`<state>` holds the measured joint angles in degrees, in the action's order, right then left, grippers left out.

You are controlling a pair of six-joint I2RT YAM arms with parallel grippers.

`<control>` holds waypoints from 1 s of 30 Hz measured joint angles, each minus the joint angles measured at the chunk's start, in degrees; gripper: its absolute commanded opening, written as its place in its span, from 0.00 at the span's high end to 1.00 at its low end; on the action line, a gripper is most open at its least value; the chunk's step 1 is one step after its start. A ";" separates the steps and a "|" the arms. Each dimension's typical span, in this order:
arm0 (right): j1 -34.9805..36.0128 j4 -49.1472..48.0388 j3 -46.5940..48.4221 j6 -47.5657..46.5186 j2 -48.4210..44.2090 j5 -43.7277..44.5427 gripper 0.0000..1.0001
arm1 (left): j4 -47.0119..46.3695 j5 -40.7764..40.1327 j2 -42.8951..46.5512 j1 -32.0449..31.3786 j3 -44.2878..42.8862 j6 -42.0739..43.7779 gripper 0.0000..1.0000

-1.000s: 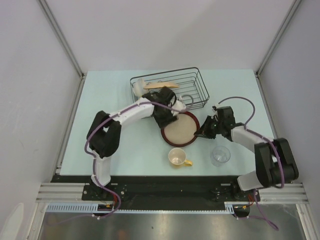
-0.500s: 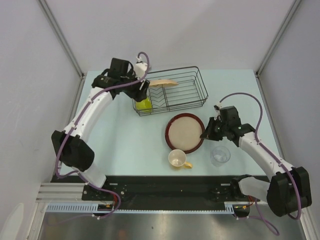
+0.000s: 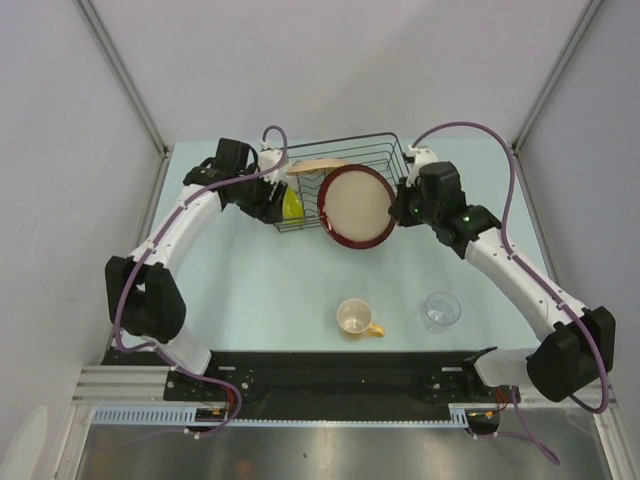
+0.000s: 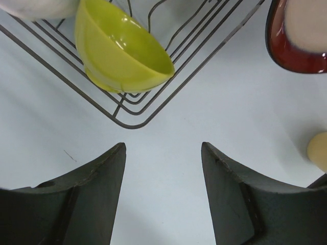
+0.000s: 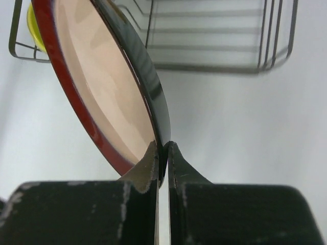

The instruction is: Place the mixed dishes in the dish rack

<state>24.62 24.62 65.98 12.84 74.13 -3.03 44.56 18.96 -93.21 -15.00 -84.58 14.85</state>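
Note:
My right gripper (image 3: 398,212) (image 5: 162,148) is shut on the rim of the dark-red-rimmed tan plate (image 3: 357,206) (image 5: 102,87), which hangs tilted on edge over the front of the black wire dish rack (image 3: 385,160) (image 5: 214,35). Inside the rack's front left corner lies the lime-green bowl (image 3: 291,206) (image 4: 120,53), with a white bowl (image 4: 41,6) behind it. A beige plate (image 3: 322,166) stands in the rack. My left gripper (image 3: 268,200) (image 4: 163,153) is open over bare table just outside that corner, holding nothing.
A cream cup with a yellow handle (image 3: 356,317) and a small clear glass (image 3: 441,310) stand on the pale table (image 3: 250,290) near the front, between the arm bases. Grey walls close in the left, right and back.
The right arm has lifted the red-rimmed plate off the table and carried it up to the rack, tilted on edge. The left gripper has risen at the rack's left corner.

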 measured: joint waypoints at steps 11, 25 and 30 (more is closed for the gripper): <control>6.80 -7.93 7.98 -14.64 6.14 12.81 1.00 | -4.66 0.63 -2.60 4.20 3.74 -2.93 0.35; 4.52 -8.20 13.11 -19.04 10.71 14.62 1.00 | -8.31 0.92 -6.25 4.61 7.02 -7.39 0.36; 4.35 -7.54 16.94 -19.41 12.57 14.40 1.00 | -8.39 3.08 -6.97 6.05 6.97 -8.46 0.36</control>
<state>28.97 17.08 82.91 -6.57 86.70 11.38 36.16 22.04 -100.18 -8.95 -77.60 6.39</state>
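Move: The right hand grips the red-rimmed plate by its right edge; the rack's middle lies about 10 cm ahead, 11 cm left and 13 cm below. The green bowl is some 4 cm ahead and 22 cm left of that hand, the mug 20 cm back and 8 cm left. The rack's near left corner sits roughly 3 cm ahead of the empty left hand, straight out and 8 cm below, the green bowl 5 cm ahead and 4 cm right. Right hand carries the plate 8 cm forward and up over the rack; left sinks 7 cm towards its corner. ##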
